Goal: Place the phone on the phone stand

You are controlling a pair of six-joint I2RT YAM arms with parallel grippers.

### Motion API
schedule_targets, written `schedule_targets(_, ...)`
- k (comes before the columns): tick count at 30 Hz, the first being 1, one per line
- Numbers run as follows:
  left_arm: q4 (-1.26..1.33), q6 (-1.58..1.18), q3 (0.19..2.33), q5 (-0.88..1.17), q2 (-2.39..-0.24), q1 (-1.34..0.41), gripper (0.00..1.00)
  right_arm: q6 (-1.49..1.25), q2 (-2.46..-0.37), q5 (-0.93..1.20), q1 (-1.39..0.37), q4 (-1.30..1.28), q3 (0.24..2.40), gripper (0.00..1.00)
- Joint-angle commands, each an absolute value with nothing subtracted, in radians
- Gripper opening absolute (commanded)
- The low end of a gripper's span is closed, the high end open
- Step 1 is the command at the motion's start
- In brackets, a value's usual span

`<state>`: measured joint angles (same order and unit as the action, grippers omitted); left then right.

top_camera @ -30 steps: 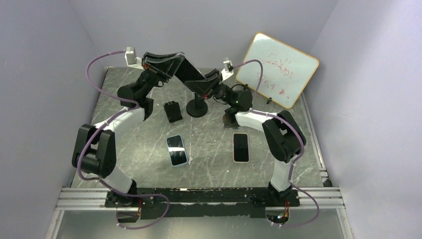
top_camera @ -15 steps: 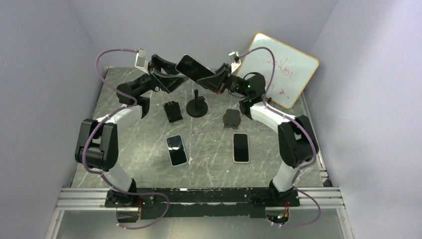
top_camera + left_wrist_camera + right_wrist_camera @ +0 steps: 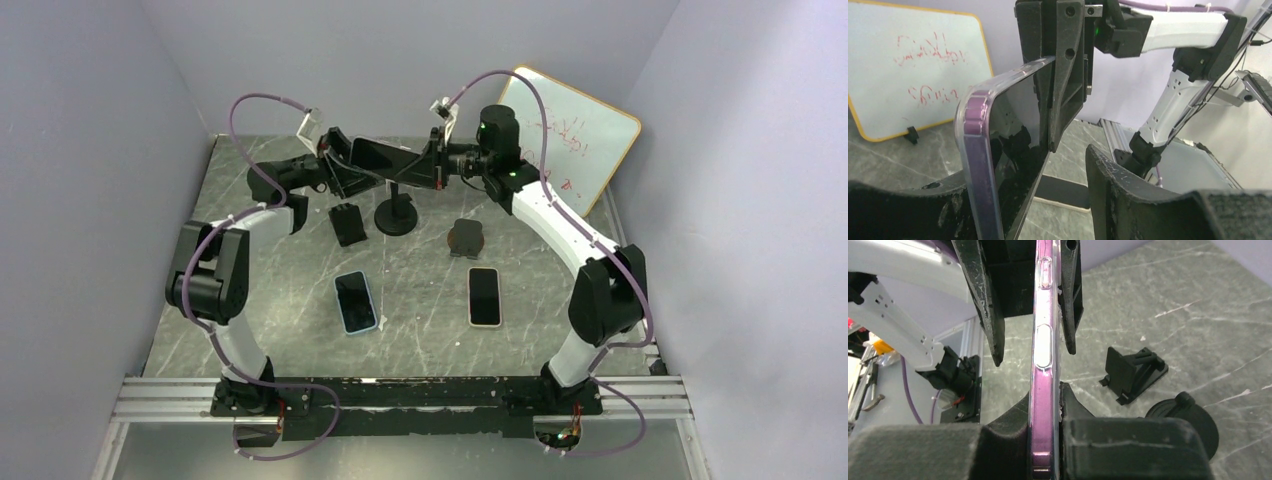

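A phone in a purple case [image 3: 385, 157] hangs in the air at the back middle, between both grippers. My right gripper [image 3: 425, 165] is shut on one end of it, and its pads clamp the phone's edge [image 3: 1043, 365] on both sides. My left gripper [image 3: 350, 165] straddles the other end and stands open. A clear gap separates the phone's screen [image 3: 1013, 150] from one of its fingers [image 3: 1108, 185]. Below the phone, the phone stand [image 3: 397, 215], a black round base with a post, is also in the right wrist view [image 3: 1188, 415].
A small black folding stand [image 3: 347, 222] [image 3: 1135, 372] sits left of the round stand and a dark round holder [image 3: 466, 237] sits to its right. Two more phones lie flat nearer the front: one in a blue case [image 3: 356, 301], one in a light case [image 3: 485, 296]. A whiteboard [image 3: 570, 140] leans at the back right.
The right gripper has shut on the phone and the left gripper has opened off it. Both wrists came down, and the phone turned from tilted to nearly level.
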<state>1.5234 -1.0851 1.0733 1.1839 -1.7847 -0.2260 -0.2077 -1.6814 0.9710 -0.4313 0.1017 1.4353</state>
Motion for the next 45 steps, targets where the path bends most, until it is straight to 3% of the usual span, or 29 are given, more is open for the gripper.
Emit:
schedule_targets(1, 1.832, -1.105, 1.114, 1.229, -1.77, -0.233, 0.57, -0.091, -1.726, 0.94, -0.436, -0.152, 1.477, 0.0)
schedule_targets(8, 1.832, -1.112, 1.132, 1.235, -1.792, -0.241, 0.45, -0.016, -1.762, 0.901, -0.456, -0.293, 1.511, 0.0)
schedule_targets(11, 1.832, -1.113, 1.133, 1.235, -1.799, -0.242, 0.29, -0.02, -1.777, 0.923, -0.456, -0.307, 1.525, 0.0)
schedule_targets(12, 1.832, -1.114, 1.134, 1.236, -1.801, -0.242, 0.12, -0.016, -1.786, 0.931, -0.456, -0.319, 1.537, 0.0)
schedule_targets(13, 1.832, -1.113, 1.135, 1.237, -1.801, -0.242, 0.06, -0.015, -1.794, 0.937, -0.456, -0.328, 1.546, 0.0)
schedule_targets(21, 1.835, -1.075, 1.103, 1.164, -1.787, -0.249, 0.05, -0.097, -1.796, 0.925, -0.455, -0.198, 1.503, 0.0)
schedule_targets(29, 1.837, -1.037, 1.041, 0.93, -1.754, -0.255, 0.05, -0.505, -1.751, 0.949, -0.447, 0.468, 1.271, 0.33)
schedule_targets(39, 1.836, -1.039, 1.041, 0.857, -1.754, -0.276, 0.05, -0.749, -1.751, 0.96, -0.439, 0.925, 1.135, 0.39)
schedule_targets(45, 1.836, -1.037, 1.025, 0.871, -1.75, -0.274, 0.05, -0.841, -1.698, 0.898, -0.359, 1.218, 0.983, 0.55)
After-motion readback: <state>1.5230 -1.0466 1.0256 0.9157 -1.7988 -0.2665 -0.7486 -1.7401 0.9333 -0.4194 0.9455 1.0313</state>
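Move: The phone, still gripped at its right end by the right hand, lies between the open left fingers, its middle about 6 cm right of the left hand and 7 cm left of the right. The round-based stand is roughly 12 cm ahead, 5 cm right and 25 cm below the left hand. A black folding stand stands some 13 cm to the left of it and 3 cm nearer; another lies about 10 cm right, 4 cm ahead and 28 cm below the right hand. The phone changes hands: both hands sink about 3 cm with it while the left fingers close and pinch its left end. Then the right fingers open and let go, the right hand dipping briefly and rolling back some 20 degrees. The left hand carries the phone up about 4 cm and forward 2-3 cm, away from the right hand, fingers tipping upward and turning slightly counter-clockwise. ##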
